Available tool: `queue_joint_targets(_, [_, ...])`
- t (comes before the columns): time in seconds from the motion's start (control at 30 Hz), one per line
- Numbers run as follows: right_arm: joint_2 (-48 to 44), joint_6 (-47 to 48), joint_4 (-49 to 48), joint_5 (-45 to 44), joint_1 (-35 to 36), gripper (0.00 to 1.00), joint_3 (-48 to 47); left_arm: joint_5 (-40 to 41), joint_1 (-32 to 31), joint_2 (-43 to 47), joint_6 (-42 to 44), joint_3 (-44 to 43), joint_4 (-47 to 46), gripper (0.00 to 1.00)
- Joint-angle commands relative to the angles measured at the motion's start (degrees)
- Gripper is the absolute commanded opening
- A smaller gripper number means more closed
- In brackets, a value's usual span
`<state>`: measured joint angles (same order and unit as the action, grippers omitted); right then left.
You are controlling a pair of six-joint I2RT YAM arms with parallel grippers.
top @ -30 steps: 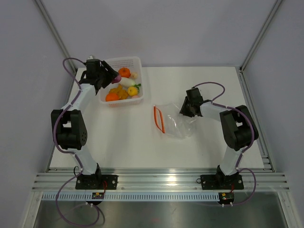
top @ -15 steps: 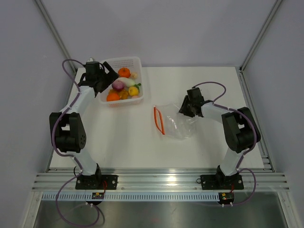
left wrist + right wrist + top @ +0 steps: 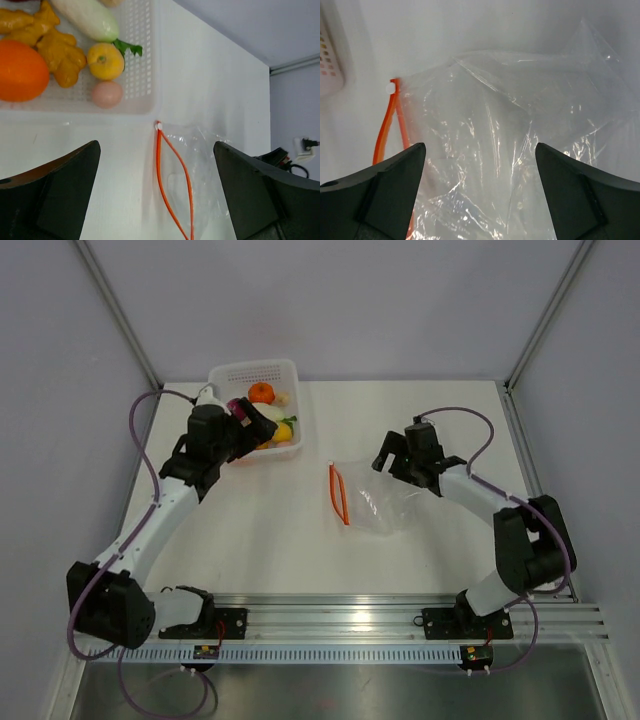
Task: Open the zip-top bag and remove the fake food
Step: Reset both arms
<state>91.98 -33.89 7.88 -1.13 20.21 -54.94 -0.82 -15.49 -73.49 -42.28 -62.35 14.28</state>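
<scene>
The zip-top bag [image 3: 378, 502] lies flat on the table, crinkly and with nothing visible inside it. Its red-orange zipper [image 3: 338, 493] is parted along the left edge. The fake food [image 3: 262, 393] sits in the white basket [image 3: 255, 367]. An orange [image 3: 20, 70], a yellow fruit [image 3: 105, 61], a white radish [image 3: 85, 17] and yellow knobbly pieces [image 3: 55, 47] show there. My left gripper [image 3: 243, 430] hangs open just in front of the basket, with the zipper [image 3: 172, 185] between its fingers in the wrist view. The right gripper [image 3: 392, 462] is open above the bag's [image 3: 510, 140] far right part, holding nothing.
The basket's wall [image 3: 145, 60] stands just beyond the bag's zipper end. A basket corner [image 3: 330, 60] shows at the left of the right wrist view. The enclosure's walls and frame posts [image 3: 530, 350] ring the white table.
The left gripper opened over the basket, left a purple piece there, and drew back toward the near side. The right gripper opened off the bag and shifted slightly right.
</scene>
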Motion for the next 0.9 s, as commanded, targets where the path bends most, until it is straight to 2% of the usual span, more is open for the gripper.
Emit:
queue_joint_targets(0.0, [-11.4, 2.2, -0.8, -3.5, 1.1, 0.99, 2.2, 2.7, -1.5, 7.9, -0.8, 5.7, -1.4, 0.99])
queue_joint_targets(0.13, [-21.5, 4.3, -2.2, -0.9, 2.0, 0.99, 6.1, -2.5, -2.1, 16.7, -1.3, 15.5, -6.6, 0.99])
queue_joint_targets(0.23, [-31.2, 4.1, -7.1, -0.6, 2.2, 0.99, 12.5, -2.8, -2.2, 23.0, -0.1, 21.4, -9.4, 0.99])
queue_joint_targets(0.4, [-50.3, 5.2, -18.3, -7.0, 2.3, 1.0, 25.6, 3.1, -2.2, 35.9, 2.4, 30.5, -12.3, 0.99])
queue_joint_targets(0.5, [-56.2, 5.5, -18.0, -10.3, 2.2, 0.99, 27.3, 7.5, -2.1, 45.1, 3.3, 33.5, -12.9, 0.99])
queue_joint_targets(0.63, [-58.8, 5.1, -15.3, -12.3, 2.3, 0.99, 26.8, 10.6, -2.1, 55.2, 4.8, 35.9, -13.6, 0.99])
queue_joint_targets(0.87, [-61.1, 5.1, -14.6, -12.4, 2.3, 0.99, 27.1, 13.5, -2.1, 60.0, 5.9, 37.2, -13.1, 0.99])
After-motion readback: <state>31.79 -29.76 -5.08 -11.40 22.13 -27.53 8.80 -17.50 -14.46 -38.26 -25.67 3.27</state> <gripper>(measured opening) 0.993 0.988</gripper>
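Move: My open left hand is already backing out from above the near side of the basket; the basket's middle lies about 14 cm ahead, 5 cm left and 20 cm below. In the basket, the purple onion sits some 13 cm ahead and 9 cm left. The bag's middle is about 25 cm to that hand's right and 6 cm nearer my base. My right hand hovers 7 cm over the bag, whose middle is some 3 cm back and 3 cm left. Empty-handed, I pull both arms away to rest, fingers staying wide open. My right hand rises about 18 cm off the bag while drawing back 10 cm and edging right, its fingers tilting up some 45 degrees. My left hand retreats 15 cm from the basket, sinking slightly before it climbs and swings left, its fingers also tipping up. ##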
